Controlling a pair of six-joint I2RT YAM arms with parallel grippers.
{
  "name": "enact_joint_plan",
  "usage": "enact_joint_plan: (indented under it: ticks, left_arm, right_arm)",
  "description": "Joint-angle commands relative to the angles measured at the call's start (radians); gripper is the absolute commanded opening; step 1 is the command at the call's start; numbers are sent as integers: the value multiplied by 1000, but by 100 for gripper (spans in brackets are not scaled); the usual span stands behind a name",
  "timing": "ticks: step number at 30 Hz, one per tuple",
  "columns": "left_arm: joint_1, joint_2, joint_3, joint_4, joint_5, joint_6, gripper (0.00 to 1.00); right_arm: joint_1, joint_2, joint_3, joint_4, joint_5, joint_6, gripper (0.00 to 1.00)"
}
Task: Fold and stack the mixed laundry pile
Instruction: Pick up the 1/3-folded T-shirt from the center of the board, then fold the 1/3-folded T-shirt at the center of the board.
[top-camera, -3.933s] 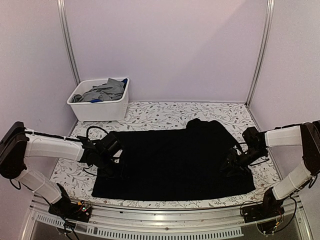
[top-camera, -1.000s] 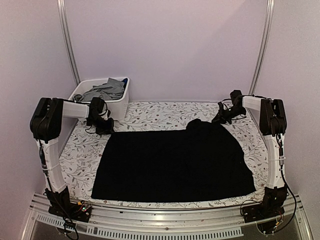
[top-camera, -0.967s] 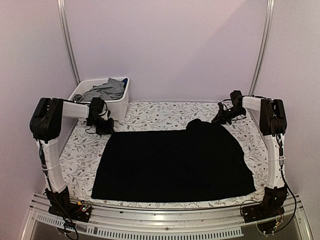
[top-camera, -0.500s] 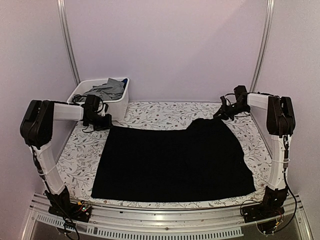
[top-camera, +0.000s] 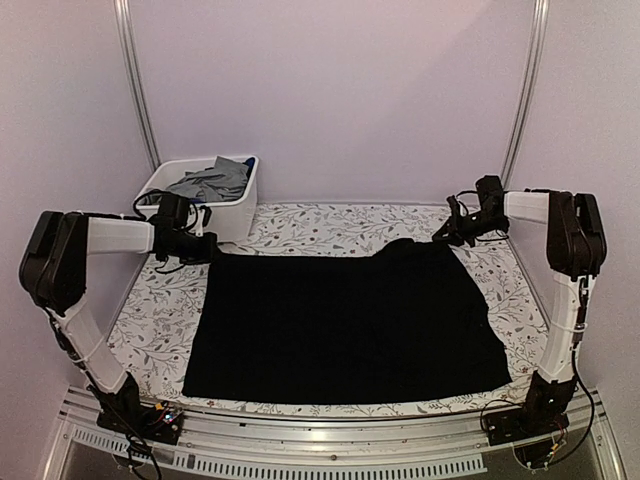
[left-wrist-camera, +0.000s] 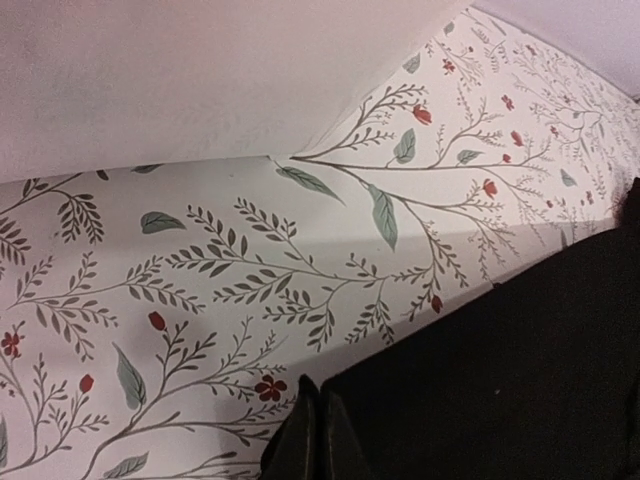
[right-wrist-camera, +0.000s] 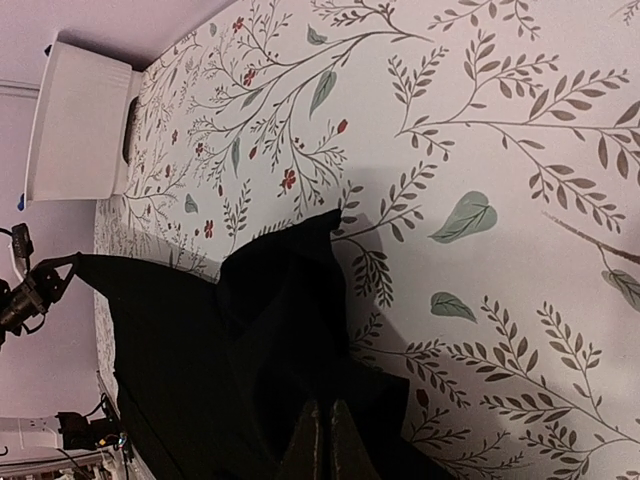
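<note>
A black T-shirt (top-camera: 340, 320) lies spread flat over the floral table, with a bunched fold at its far right. My left gripper (top-camera: 200, 247) sits at the shirt's far left corner, and in the left wrist view its fingers (left-wrist-camera: 318, 425) are shut with that corner of black cloth (left-wrist-camera: 520, 380) pinched at the tips. My right gripper (top-camera: 445, 236) is at the far right corner, shut on the crumpled black cloth (right-wrist-camera: 200, 340) that surrounds its tips (right-wrist-camera: 322, 425). Other garments of the laundry pile, mostly grey (top-camera: 212, 180), sit heaped in the bin.
A white plastic bin (top-camera: 195, 225) stands at the back left against the wall, just behind my left gripper; it also shows in the right wrist view (right-wrist-camera: 75, 120). Metal posts (top-camera: 135, 80) (top-camera: 520, 90) rise at both back corners. Floral tablecloth (top-camera: 320, 225) shows behind the shirt.
Both grippers have drawn outward and slightly back with the shirt's far corners. The far edge now runs straighter and the bunch at the right has flattened somewhat.
</note>
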Motion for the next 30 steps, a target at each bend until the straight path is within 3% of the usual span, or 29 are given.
enact_joint_plan:
  ticks: [1, 9, 17, 22, 30]
  left_arm:
    - [-6, -91, -59, 47, 28, 26, 0]
    - [-6, -256, -199, 8, 76, 29, 0]
    - [-5, -380, -286, -213, 53, -63, 0]
    - [-9, -305, -311, -267, 42, -163, 0]
    - [-14, -107, -302, -201, 36, -235, 0]
  right_arm:
    - [-6, -112, -61, 35, -17, -26, 0]
    - [-6, -278, -253, 44, -6, -28, 0]
    - [-6, -456, -495, 10, 10, -2, 0]
    - [-6, -472, -610, 31, 58, 41, 0]
    - [-6, -265, -552, 32, 128, 70, 0]
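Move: The left gripper holds the T-shirt's far left corner; the middle of the lying shirt is about 19 cm back and 36 cm to its right, some 7 cm lower, the near left hem corner about 37 cm back and 2 cm left, and the basket about 20 cm ahead and 5 cm left. From the right gripper, pinching the far right edge, the shirt's middle lies about 25 cm back and 27 cm left, 8 cm below, and a loose flap sticks up 10 cm straight left. Keep both grippers shut on the T-shirt's far edge and draw it back together over the shirt's body towards the near hem, about 14 cm. Arc up slightly through the first half, then sink towards the table, the left ending lower than the right, and tip both hands further down as they sink, the left by some 25 degrees. ##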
